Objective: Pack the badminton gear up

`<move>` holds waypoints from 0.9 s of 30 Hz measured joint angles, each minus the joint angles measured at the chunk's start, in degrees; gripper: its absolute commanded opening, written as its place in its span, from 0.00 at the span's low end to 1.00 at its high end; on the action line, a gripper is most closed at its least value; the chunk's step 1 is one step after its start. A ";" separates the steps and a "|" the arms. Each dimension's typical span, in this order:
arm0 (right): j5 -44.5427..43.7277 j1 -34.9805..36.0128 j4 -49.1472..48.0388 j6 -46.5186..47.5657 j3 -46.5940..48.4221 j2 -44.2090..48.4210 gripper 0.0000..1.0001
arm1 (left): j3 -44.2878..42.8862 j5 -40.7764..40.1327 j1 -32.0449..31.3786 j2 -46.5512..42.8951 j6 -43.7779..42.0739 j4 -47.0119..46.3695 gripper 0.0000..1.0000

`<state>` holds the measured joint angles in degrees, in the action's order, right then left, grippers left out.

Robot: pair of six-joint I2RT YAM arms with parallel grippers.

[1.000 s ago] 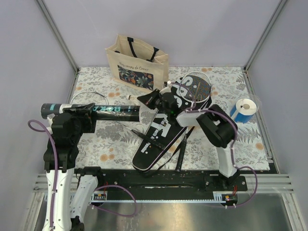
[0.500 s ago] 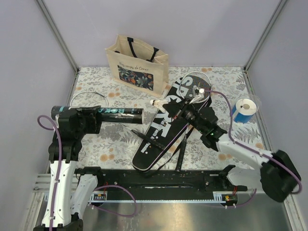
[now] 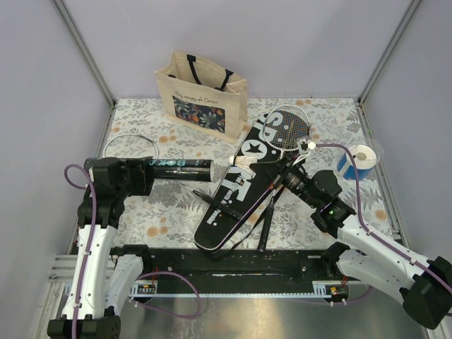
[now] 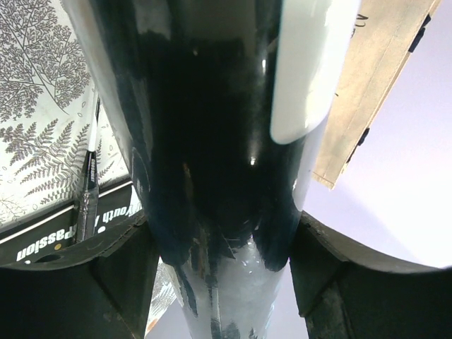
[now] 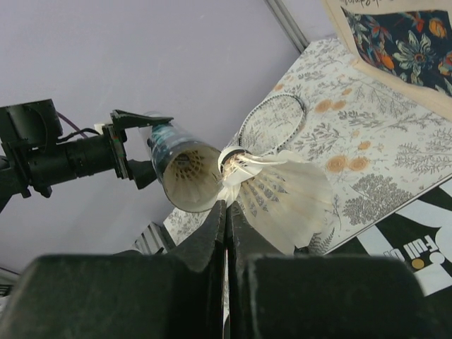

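Note:
My left gripper (image 3: 139, 174) is shut on the long black tube (image 3: 176, 168) and holds it level above the table, open end to the right. In the left wrist view the tube (image 4: 212, 141) fills the space between the fingers (image 4: 106, 275). My right gripper (image 3: 263, 171) is shut on a white feather shuttlecock (image 3: 239, 164), just right of the tube's mouth. In the right wrist view the shuttlecock (image 5: 282, 191), pinched at my fingertips (image 5: 227, 208), points cork-first at the open tube end (image 5: 187, 176). The black "SPORT" cover (image 3: 236, 194) lies diagonally with a racket head (image 3: 289, 127) on its top end.
The beige tote bag (image 3: 201, 92) stands at the back. A second racket head (image 3: 131, 145) lies at the left, behind the tube. The blue-and-white roll (image 3: 360, 161) sits at the right. Metal frame posts border the floral mat (image 3: 332, 120).
My right arm has swung out to the right and raised the shuttlecock toward the tube's mouth. The left gripper has shifted the tube a little right and down.

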<state>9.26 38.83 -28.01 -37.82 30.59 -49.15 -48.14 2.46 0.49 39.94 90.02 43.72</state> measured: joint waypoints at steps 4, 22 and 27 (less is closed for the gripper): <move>2.23 0.00 0.00 -1.09 -0.83 -0.83 0.00 | 0.00 0.46 0.00 0.31 0.26 -0.92 0.17; 3.02 9.66 -4.74 -3.37 1.97 -10.86 0.00 | 2.89 2.49 -0.04 0.79 1.07 -3.28 0.17; 1.70 11.08 -7.15 -2.16 4.57 -15.08 0.00 | 3.04 4.31 -0.04 0.76 1.31 -4.07 0.16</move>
<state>10.96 49.91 -35.16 -39.99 35.16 -64.23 -45.10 6.76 0.45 40.71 91.33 39.66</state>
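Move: The right hand holds a shuttlecock, cork leading. The open mouth of the tube waits about 10 cm to this hand's left, 3 cm back and 3 cm lower. Far below, some 25 cm down, the loose racket's grip lies about 6 cm ahead and 8 cm left, and the racket cover's middle about 14 cm ahead, straight on. From the left hand, which grips the tube, the shuttlecock is some 25 cm right, 2 cm ahead and 3 cm up. Still pinching the shuttlecock by its feathers, the right hand brings the cork into the tube's mouth: it sinks about 2 cm first, then travels some 8 cm left and 3 cm back, swinging about 15 degrees counter-clockwise, fingers shut. The left hand keeps its hold on the tube, dipping about a centimetre and edging the mouth slightly right towards the shuttlecock. ##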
